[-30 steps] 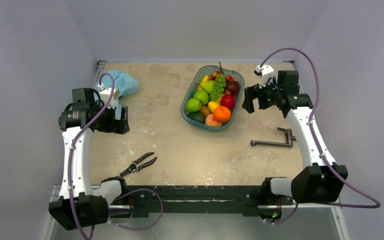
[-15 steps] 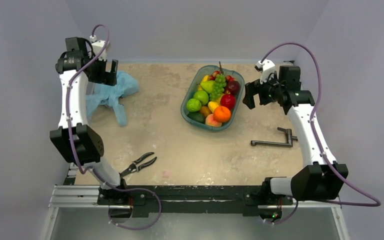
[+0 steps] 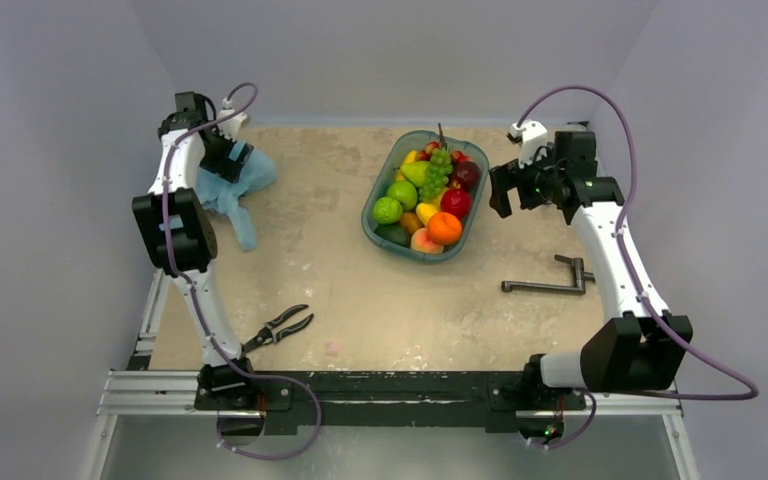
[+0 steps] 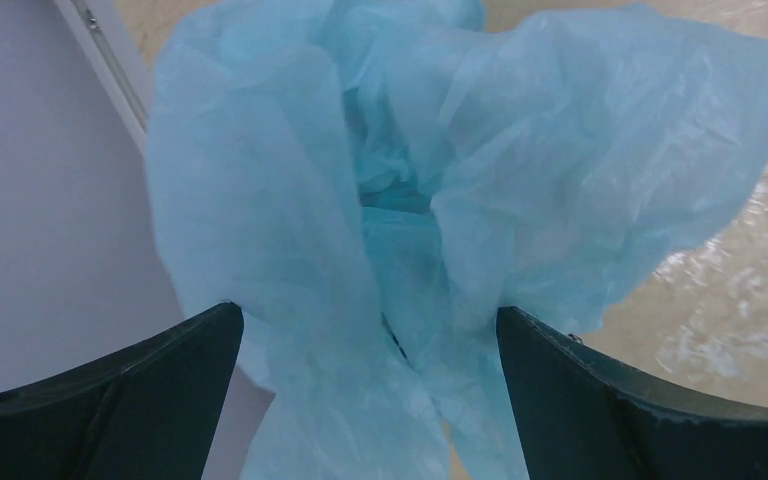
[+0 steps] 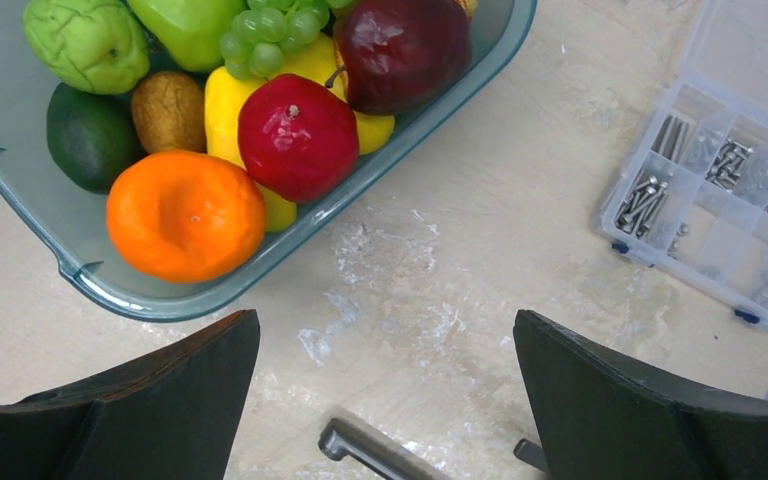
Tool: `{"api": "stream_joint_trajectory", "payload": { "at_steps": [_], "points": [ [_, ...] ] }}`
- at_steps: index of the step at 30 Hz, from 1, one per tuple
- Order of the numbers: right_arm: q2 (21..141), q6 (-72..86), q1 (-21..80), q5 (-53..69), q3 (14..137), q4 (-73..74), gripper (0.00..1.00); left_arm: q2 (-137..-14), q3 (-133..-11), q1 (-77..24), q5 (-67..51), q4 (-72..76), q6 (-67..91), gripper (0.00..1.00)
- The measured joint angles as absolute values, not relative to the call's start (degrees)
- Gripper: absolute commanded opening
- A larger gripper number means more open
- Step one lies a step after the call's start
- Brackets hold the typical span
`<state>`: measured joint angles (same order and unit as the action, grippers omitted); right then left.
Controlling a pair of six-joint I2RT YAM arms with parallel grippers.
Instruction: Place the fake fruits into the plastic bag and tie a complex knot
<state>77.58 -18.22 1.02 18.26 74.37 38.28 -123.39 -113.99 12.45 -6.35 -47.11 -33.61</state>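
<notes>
The fake fruits (image 3: 425,190) are heaped in a teal oval dish (image 3: 369,226) at the back middle; an orange (image 5: 185,215), a red apple (image 5: 295,135) and green grapes (image 5: 265,35) show in the right wrist view. The plastic bag (image 3: 238,188) lies crumpled at the back left corner. My left gripper (image 3: 228,158) hangs right over it, open, with light-blue plastic (image 4: 380,200) bunched between its fingers (image 4: 160,390). My right gripper (image 3: 505,190) is open over bare table just right of the dish. No knot is in view.
Black pliers (image 3: 278,326) lie near the front left. A dark metal faucet lies on the right, below my right gripper. A clear box of screws (image 5: 720,170) sits at the far right. Walls stand close behind and beside the bag.
My left arm has swung up from the left middle of the table to the back corner and come down onto the bag. The right arm has barely shifted.
</notes>
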Motion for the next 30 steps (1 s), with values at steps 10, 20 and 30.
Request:
{"api": "stream_joint_trajectory", "payload": {
  "at_steps": [10, 20, 30],
  "points": [
    [77.69, -21.3, 1.02, 15.11, 77.87, 39.35, 0.99, -134.82, -118.34, 11.97, -6.02, -50.33, -39.72, 0.08],
    [76.97, -23.0, 1.02, 14.15, 77.89, 39.57, 0.99, -125.43, -108.49, 4.69, -22.44, -54.35, -47.81, 0.0],
    [74.96, -23.27, 1.02, 14.48, 77.89, 39.9, 0.99, -120.9, -106.54, -16.05, -28.51, -54.39, -56.9, 0.0]
  ]
}}
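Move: The blue plastic bag lies crumpled on the table right under my open left hand, its middle about 9 cm below and some 2 cm back. The fruit basket's middle is roughly 48 cm to the right and 8 cm back; the green lime at its near-side edge is about 38 cm right and 11 cm back. From my right hand the bag lies around 60 cm left, 3 cm ahead and 19 cm below. I drop my left hand about 8 cm onto the bag, shut the fingers and pinch its plastic, then sweep it some 30 cm to the right towards the basket, rising about 5 cm and drawing back a little. The wrist swings nearly 60 degrees clockwise on the way, the grip kept. My open right hand only rises 3 to 4 cm. ##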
